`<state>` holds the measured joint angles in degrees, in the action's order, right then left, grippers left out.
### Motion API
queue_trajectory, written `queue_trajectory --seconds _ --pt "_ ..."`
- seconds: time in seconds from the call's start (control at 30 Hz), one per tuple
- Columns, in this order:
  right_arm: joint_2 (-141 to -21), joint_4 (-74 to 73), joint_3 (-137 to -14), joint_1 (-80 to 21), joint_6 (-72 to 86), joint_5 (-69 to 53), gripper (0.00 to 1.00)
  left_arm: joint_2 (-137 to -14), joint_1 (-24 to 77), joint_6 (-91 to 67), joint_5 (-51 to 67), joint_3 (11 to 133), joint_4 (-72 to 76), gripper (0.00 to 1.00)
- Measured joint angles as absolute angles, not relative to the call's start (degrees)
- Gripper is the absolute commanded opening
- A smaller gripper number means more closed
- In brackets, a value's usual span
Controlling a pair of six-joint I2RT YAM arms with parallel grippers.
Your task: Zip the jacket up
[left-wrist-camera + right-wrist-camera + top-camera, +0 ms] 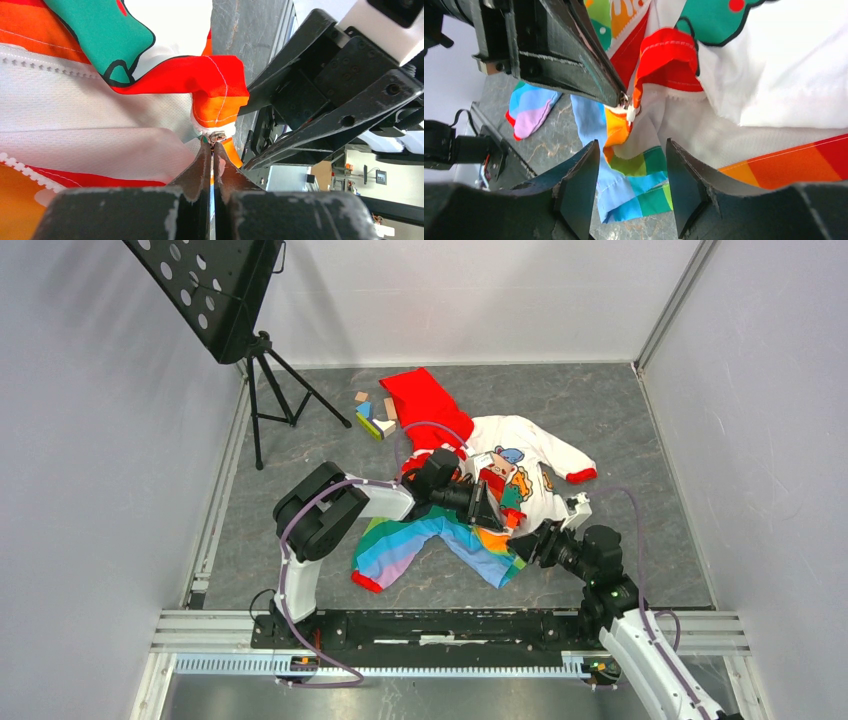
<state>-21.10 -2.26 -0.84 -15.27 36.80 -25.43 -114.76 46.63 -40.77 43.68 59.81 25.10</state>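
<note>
The jacket lies crumpled on the grey table, red hood at the far side and a rainbow sleeve toward the near side. My left gripper is shut on the small metal zipper pull at the orange bottom corner of the front, and holds that corner lifted. In the top view the left gripper meets my right gripper over the hem. My right gripper stands open just below the pull, with the loose rainbow hem hanging between its fingers, untouched.
Several coloured toy blocks lie beside the hood. A black music stand on a tripod stands at the back left. Walls close in the table on three sides, and a metal rail runs along the near edge.
</note>
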Motion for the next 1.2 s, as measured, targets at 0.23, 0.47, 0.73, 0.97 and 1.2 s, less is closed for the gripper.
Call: queue_trajectory --seconds 0.23,0.47,0.73,0.97,1.2 --pt "-31.9 3.8 -0.8 -15.3 37.5 -30.1 0.59 -114.8 46.6 -40.8 43.7 59.8 25.4 0.02" --pt "-37.0 13.6 -0.8 -15.9 40.6 -31.9 0.52 -114.8 46.6 -40.8 43.7 59.8 25.4 0.02" --pt "-42.9 19.7 -0.8 -17.3 42.6 -31.4 0.10 -114.8 46.7 -40.9 43.7 59.8 25.4 0.02" --pt "-41.0 16.2 -0.7 -17.9 43.7 -25.3 0.00 -114.7 47.0 -41.0 40.6 60.1 23.1 0.02" --pt "-28.6 8.9 -0.6 -18.2 48.4 -19.0 0.00 -109.2 50.2 -35.8 25.3 63.5 9.0 0.02"
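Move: The jacket's lower zip corner, the orange end just under the slider, lies about 3 cm left of the open right hand and 1 cm ahead, level with it; the slider is 3 cm left and 2 cm ahead. From the left hand, whose fingertips already hold the slider's pull, that corner is about 2 cm back and 1 cm right. The green dinosaur print is some 8 cm ahead of the right hand and 3 cm lower. The lower zip corner is what the right hand goes for: it dips and draws back about 1 cm, then slides left some 3 cm and forward again, and shuts its fingers, pinching the cloth just beneath the slider. Keeping that pinch, it draws back right about 2 cm while edging forward and finally up. The left hand keeps the pull, waits, then moves nearly 2 cm forward with a brief dip, turning over 15 degrees. ##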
